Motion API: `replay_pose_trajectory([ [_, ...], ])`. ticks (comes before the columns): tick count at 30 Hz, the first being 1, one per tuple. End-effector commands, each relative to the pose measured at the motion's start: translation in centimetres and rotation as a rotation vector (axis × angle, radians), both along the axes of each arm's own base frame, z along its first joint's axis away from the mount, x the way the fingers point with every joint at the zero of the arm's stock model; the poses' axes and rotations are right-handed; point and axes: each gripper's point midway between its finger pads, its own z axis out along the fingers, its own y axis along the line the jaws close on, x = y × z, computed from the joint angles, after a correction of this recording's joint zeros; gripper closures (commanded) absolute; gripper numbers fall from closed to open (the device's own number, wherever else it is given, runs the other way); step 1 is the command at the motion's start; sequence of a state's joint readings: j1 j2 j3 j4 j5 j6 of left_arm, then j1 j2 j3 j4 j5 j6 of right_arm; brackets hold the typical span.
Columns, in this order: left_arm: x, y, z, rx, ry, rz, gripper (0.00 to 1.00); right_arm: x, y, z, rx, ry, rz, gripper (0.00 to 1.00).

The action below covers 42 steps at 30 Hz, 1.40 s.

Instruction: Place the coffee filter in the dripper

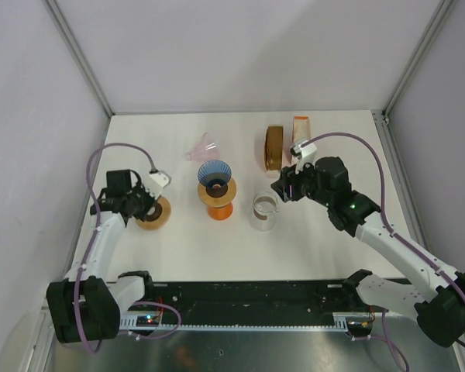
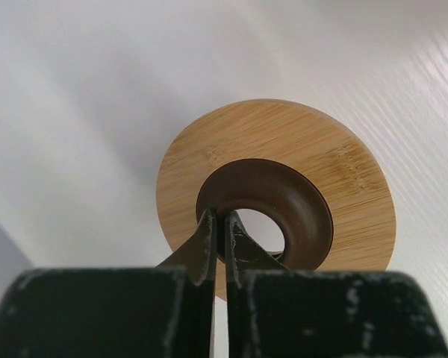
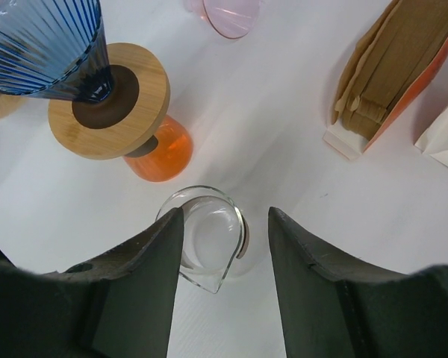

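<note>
Brown paper coffee filters (image 1: 274, 147) (image 3: 392, 60) stand in a stack at the back right, leaning on an orange pack (image 1: 301, 129). A blue ribbed dripper (image 1: 215, 173) (image 3: 48, 45) sits in a wooden collar (image 3: 108, 104) on an orange carafe (image 3: 160, 153) at mid-table. A pink dripper (image 1: 204, 146) (image 3: 230, 15) lies behind it. My right gripper (image 1: 283, 188) (image 3: 224, 212) is open with nothing between its fingers, above a glass server (image 3: 207, 237). My left gripper (image 1: 137, 203) (image 2: 218, 216) is shut on the brown inner rim of a wooden ring (image 2: 284, 160) at the left.
The glass server (image 1: 263, 211) stands right of the orange carafe (image 1: 218, 208). A white paper bag (image 3: 442, 134) lies beside the filter pack. The wooden ring (image 1: 156, 214) is in the air near the table's left edge. White walls close off the table at the left, back and right.
</note>
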<state>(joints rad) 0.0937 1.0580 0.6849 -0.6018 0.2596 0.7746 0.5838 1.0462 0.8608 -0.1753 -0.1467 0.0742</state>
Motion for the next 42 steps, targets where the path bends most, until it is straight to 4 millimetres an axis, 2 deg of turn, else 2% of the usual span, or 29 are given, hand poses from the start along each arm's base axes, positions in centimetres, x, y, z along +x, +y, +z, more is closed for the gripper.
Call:
replay_pose_trajectory([
  [1, 3.2, 0.0, 6.7, -0.033, -0.186, 0.070, 1.00, 0.8, -0.5, 3.1, 0.051, -0.047, -0.036, 0.46],
  [6, 3.8, -1.4, 9.1, -0.029, -0.236, 0.028, 1.00, 1.1, -1.4, 2.8, 0.049, -0.030, -0.064, 0.46],
  [10, 4.8, -2.8, 12.2, -0.024, -0.299, 0.003, 1.00, 1.5, -2.1, 2.8, 0.055, -0.021, -0.087, 0.46],
  [18, 8.4, -4.4, 19.1, -0.075, -0.415, 0.027, 1.00, 1.9, -2.9, 2.3, 0.059, 0.006, -0.115, 0.46],
  [22, 10.7, -6.1, 22.3, -0.089, -0.465, 0.008, 1.00, 1.9, -3.5, 2.3, 0.053, 0.007, -0.136, 0.45],
  [30, 13.1, -13.2, 27.9, -0.073, -0.574, -0.109, 1.00, 2.8, -7.0, 1.1, 0.046, 0.076, -0.265, 0.45],
  [34, 12.4, -17.9, 30.1, -0.105, -0.614, -0.203, 1.00, 3.1, -9.3, -0.1, 0.030, 0.127, -0.347, 0.45],
  [37, 10.4, -22.2, 29.2, -0.089, -0.607, -0.323, 1.00, 3.3, -11.5, -0.8, 0.017, 0.158, -0.431, 0.44],
  [42, 5.2, -29.2, 26.0, -0.079, -0.547, -0.553, 1.00, 3.3, -14.1, -1.4, 0.006, 0.185, -0.509, 0.43],
])
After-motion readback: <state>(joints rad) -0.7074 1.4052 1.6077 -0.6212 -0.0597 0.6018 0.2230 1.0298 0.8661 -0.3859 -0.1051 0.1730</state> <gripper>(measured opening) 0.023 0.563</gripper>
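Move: The left hand already holds the wooden collar clear of the table. The glass carafe it is bound for stands about 38 cm to its right, nearly level fore and aft and some 4 cm lower. On the way is the orange server with the blue dripper, roughly 23 cm right and 5 cm ahead; the pink dripper lies about 28 cm ahead and 15 cm right. From the empty right hand, the carafe is some 18 cm below, 5 cm left and 2 cm back. Upward and forward first, then in a widening sweep to the right, the left arm carries the pinched collar some 26 cm up and 25 cm across, high over the blue dripper towards the carafe, drawing back a little at the end; its fingers tip up about 30 degrees, turn clockwise and stay shut. The right hand, open and empty, clears away from the carafe, about 12 cm to the right, swinging clockwise. ##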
